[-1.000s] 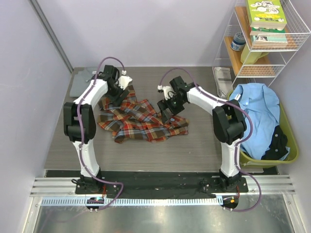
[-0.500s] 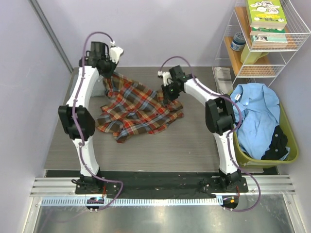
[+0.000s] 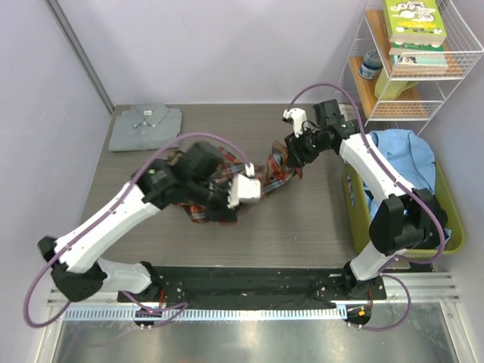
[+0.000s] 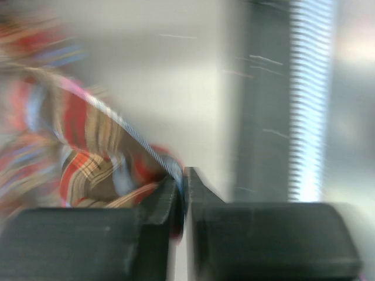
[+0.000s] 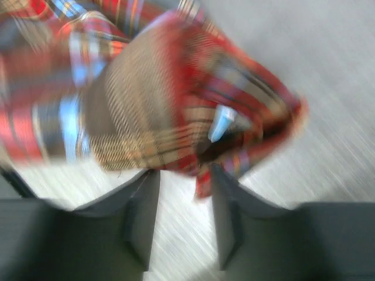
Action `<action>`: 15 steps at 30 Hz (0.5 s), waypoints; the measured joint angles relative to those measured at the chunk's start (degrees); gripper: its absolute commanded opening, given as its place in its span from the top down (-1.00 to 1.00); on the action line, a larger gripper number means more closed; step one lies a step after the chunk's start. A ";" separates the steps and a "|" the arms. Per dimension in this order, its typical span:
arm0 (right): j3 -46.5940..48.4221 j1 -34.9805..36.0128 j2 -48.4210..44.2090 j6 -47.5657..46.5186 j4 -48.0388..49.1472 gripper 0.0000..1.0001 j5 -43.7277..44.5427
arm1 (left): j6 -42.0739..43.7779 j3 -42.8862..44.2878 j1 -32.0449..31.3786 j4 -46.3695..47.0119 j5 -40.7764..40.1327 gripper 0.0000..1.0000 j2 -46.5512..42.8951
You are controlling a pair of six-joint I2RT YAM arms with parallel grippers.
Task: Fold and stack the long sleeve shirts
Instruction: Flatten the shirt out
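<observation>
The plaid long sleeve shirt (image 3: 277, 168) lies bunched in a strip across the middle of the table. My left gripper (image 3: 224, 203) is held high over its near-left end. In the left wrist view the jaws (image 4: 183, 178) are shut on a thin edge of the plaid cloth (image 4: 88, 152). My right gripper (image 3: 292, 159) is at the shirt's far-right end. In the right wrist view it (image 5: 183, 175) stands open, with the plaid cloth (image 5: 146, 99) just beyond the fingertips and the table showing between the fingers. The pale grey shirt (image 3: 145, 125) lies folded flat at the back left corner.
A green bin (image 3: 454, 219) holding a blue shirt (image 3: 401, 170) and dark cloth stands at the table's right edge. Behind it a white wire shelf (image 3: 355, 76) carries books (image 3: 412, 23). A paper (image 3: 348, 115) lies at the back right of the table.
My left arm has swung from the back left over to the table's middle, pulling the plaid shirt with it. The right gripper moved right and its jaws have parted off the cloth.
</observation>
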 measured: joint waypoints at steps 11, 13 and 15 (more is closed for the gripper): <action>1.33 -3.30 2.12 -7.23 -10.93 -0.63 -0.55 | -2.05 -3.78 4.74 -7.56 7.41 -0.35 8.28; 1.90 -1.11 2.73 -6.19 -9.99 -0.63 -0.24 | -3.96 -0.94 15.76 -4.15 5.86 -0.36 10.45; 2.05 1.46 4.13 -5.16 -8.35 -0.63 -0.13 | -5.40 1.09 24.92 0.42 2.47 -0.37 14.40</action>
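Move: The shirt's near hem hangs pinched in the left fingers, bound for the table's front edge, about 12 cm back, level sideways and some 25 cm below. The crumpled shirt body lies roughly 14 cm ahead of the left hand, 3 cm to its left and 23 cm down. From the right hand, the shirt's right end is about 4 cm to the left, 1 cm back and 6 cm below, and the shirt body roughly 25 cm left, 6 cm back and 15 cm down. The shirt's hem is flung towards the robot and let go: the left hand whips back about 6 cm and down some 8 cm while its fingers open, then swings empty forward by nearly 20 cm and to the left over the shirt, turning counter-clockwise. Over the right end, the right hand opens its half-parted fingers wide, sinks about 3 cm while easing back, and sways right, then left again. ##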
